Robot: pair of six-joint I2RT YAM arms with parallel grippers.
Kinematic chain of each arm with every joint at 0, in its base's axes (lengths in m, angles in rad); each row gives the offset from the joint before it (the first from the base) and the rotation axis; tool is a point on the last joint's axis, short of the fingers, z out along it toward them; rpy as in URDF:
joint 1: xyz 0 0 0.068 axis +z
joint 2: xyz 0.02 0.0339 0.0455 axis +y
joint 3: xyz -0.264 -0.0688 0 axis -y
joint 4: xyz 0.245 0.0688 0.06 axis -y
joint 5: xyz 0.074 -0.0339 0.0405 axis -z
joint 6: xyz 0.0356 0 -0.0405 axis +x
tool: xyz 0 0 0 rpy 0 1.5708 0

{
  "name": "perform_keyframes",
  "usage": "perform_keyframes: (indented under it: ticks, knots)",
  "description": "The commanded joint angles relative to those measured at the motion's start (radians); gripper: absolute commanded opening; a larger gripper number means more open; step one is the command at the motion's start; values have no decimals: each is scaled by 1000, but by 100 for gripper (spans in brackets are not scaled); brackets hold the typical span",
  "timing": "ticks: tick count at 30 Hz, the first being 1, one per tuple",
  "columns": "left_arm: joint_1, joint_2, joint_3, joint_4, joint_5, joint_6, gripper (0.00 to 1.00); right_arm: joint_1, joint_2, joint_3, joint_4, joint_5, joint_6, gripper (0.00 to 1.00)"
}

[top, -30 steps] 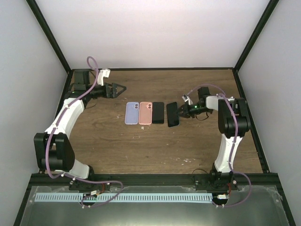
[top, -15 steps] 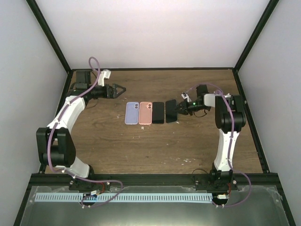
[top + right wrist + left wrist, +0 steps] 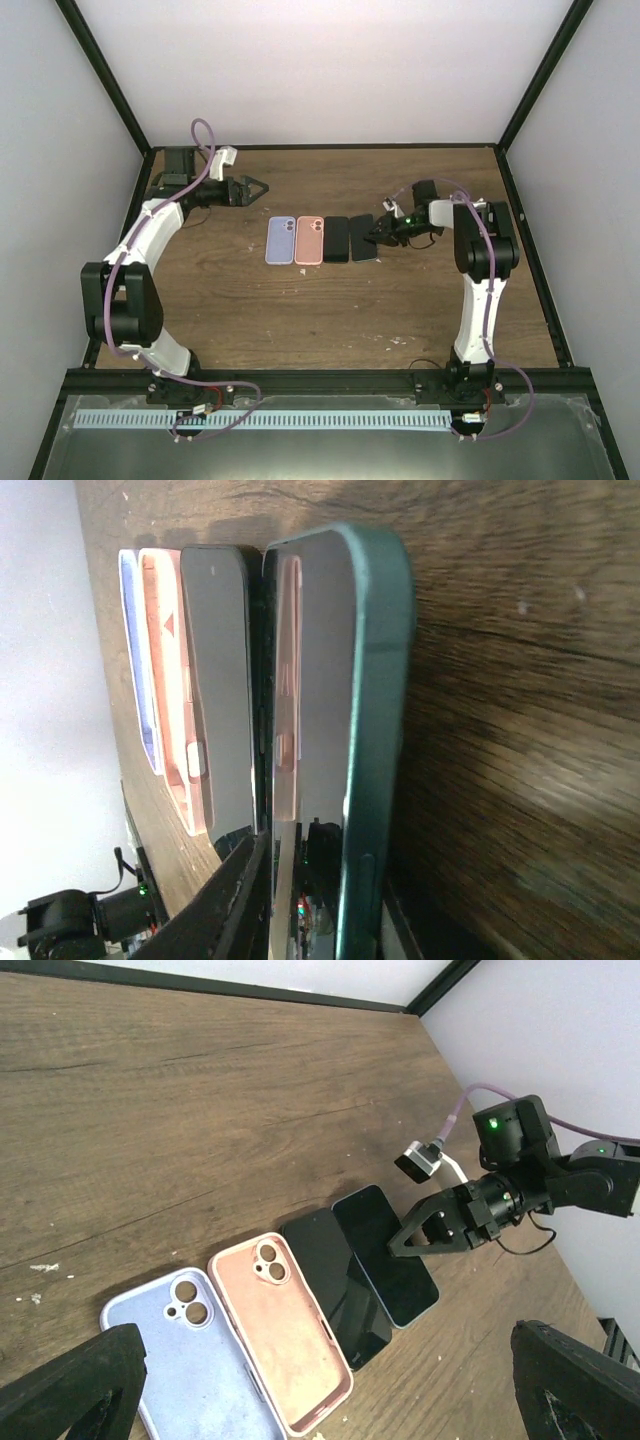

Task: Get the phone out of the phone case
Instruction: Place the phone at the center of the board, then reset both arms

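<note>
Four items lie in a row mid-table: an empty lavender case [image 3: 279, 240], an empty pink case [image 3: 309, 240], a black phone [image 3: 336, 239] and a dark phone with a teal-blue rim [image 3: 364, 238]. My right gripper [image 3: 381, 233] is low at the table and opening at the right edge of the teal-rimmed phone [image 3: 340, 680], which lies against the black phone [image 3: 215, 680]. In the left wrist view the teal-rimmed phone [image 3: 385, 1255] slightly overlaps the black phone [image 3: 335, 1285]. My left gripper [image 3: 262, 187] is open and empty, up at the far left, apart from the row.
The black frame rail [image 3: 320, 147] runs along the table's far edge, with posts at both sides. The right arm's cable [image 3: 470, 1110] loops above its wrist. Bare wood [image 3: 320, 310] lies between the row and the arm bases.
My right gripper has moved left and a little farther back with the teal-rimmed phone, bringing it against the black phone. My left gripper has shifted slightly down.
</note>
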Motion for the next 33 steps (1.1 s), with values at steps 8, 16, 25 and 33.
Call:
perform_keyframes:
  ticks: [8,16,25,33]
  knots:
    - [9,-36,-3,-7,-44,22,100,68,-74,36,-19,169,31,32]
    - [21,-98,-54,-8,-68,27,100,104,-153,6,-43,275,16,53]
    - [65,-183,-96,-5,-172,9,100,110,-299,-84,-52,365,-75,100]
    - [139,-336,-188,115,-277,-72,100,108,-529,-181,19,449,-171,100]
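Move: The phone lies under the right hand, whose slightly parted fingers straddle its right long edge, with its middle about 3 cm to the left and 1 cm lower. Its place is against the black phone, about 11 cm left of the hand; the pink case is some 19 cm left and the lilac case 27 cm, all level with the hand front to back and 1 to 2 cm below. From the left hand the phone is roughly 28 cm right, 2 cm back and 21 cm down. The right hand eases about 1.5 cm left towards the black phone with its fingers slowly parting at the phone's edge, then spreads them wide, lets go and climbs about 7 cm away from the phone, drawing back a little and to the right while the fingers tip some 20 degrees steeper. The open, empty left hand hovers at first, then swings left away from the row and rises, turning counter-clockwise. ##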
